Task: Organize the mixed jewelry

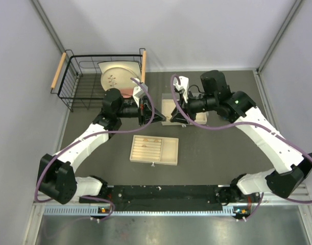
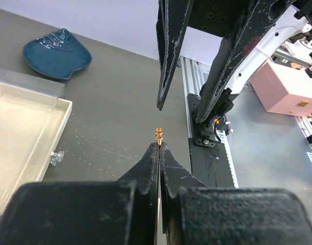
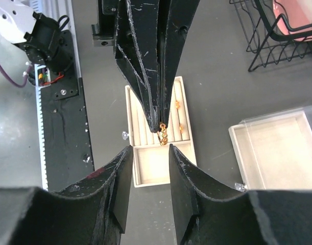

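Observation:
My left gripper is shut on a tiny gold ring that sticks out past its tips, held in the air above the table. In the right wrist view the same ring hangs from the left fingertips just ahead of my right gripper, which is open and holds nothing. Below them lies the beige ridged tray with three more gold rings in its slots. From above, the two grippers face each other tip to tip behind the tray.
A beige box with a clear lid sits under the right arm. A blue leaf-shaped dish lies on the table. At the back left a black wire rack holds a cream plate. A pink box sits off the table.

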Robot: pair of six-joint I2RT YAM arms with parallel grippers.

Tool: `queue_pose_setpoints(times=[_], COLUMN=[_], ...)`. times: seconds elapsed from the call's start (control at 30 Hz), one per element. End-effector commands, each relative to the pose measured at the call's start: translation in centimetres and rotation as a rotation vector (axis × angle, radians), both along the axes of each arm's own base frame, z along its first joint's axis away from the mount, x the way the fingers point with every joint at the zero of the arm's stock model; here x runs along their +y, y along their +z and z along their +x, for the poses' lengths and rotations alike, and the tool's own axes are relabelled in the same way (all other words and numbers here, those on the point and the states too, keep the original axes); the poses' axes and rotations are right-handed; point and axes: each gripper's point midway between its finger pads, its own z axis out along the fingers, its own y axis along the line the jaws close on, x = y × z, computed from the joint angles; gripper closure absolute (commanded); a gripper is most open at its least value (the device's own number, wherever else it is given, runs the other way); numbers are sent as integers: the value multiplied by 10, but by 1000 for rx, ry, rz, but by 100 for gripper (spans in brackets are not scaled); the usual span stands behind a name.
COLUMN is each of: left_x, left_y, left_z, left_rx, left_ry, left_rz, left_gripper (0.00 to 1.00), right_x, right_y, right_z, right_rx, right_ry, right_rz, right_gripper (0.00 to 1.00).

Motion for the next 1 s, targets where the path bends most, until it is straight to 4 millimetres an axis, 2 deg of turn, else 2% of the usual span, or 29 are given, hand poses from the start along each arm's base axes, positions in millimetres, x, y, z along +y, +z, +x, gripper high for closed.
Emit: queue_pose_setpoints(times=[0.0, 0.33, 0.47, 0.83, 0.97], left_x=[1, 1, 1, 0, 0], left_y=[20, 20, 19, 18, 18], left_z=[-6, -8, -7, -5, -7], left_rx=[-62, -55, -53, -44, -45], left_ry=[-46, -48, -46, -43, -47], left_rz=[-32, -36, -35, -34, -35], left_gripper=[100, 100, 100, 100, 100], right_x=[7, 13, 13, 17, 19], right_y=[5, -3, -3, -2, -4], right_z=[-4, -3, -2, -6, -7], right_rx=[-2, 31, 34, 41, 46], right_ry=[67, 85, 85, 102, 110], right_rz=[28, 23, 24, 29, 24], right_gripper=[66, 78, 86, 88, 92])
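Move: The gold ring is already pinched in the left hand's tips, standing out about 1 cm to the right of that hand's point. From the right hand, whose part-open fingers point left and slope down, the ring lies some 1 cm ahead, 1 cm to the left and 2 cm below. Both trays are roughly 29 cm below the right hand: the slotted tray some 5 cm back and 7 cm left, the clear-lidded box about 12 cm ahead and 5 cm right. The right hand sinks about 2 cm and eases 1 cm left onto the gold ring while its fingers close from roughly a third open to nearly shut, bringing one tip to either side of the ring so that they pinch the part standing out from the left fingers. The left hand keeps its shut grip throughout and draws back just under 1 cm, carrying the ring into line with the right fingertips before both hands all but stop. ##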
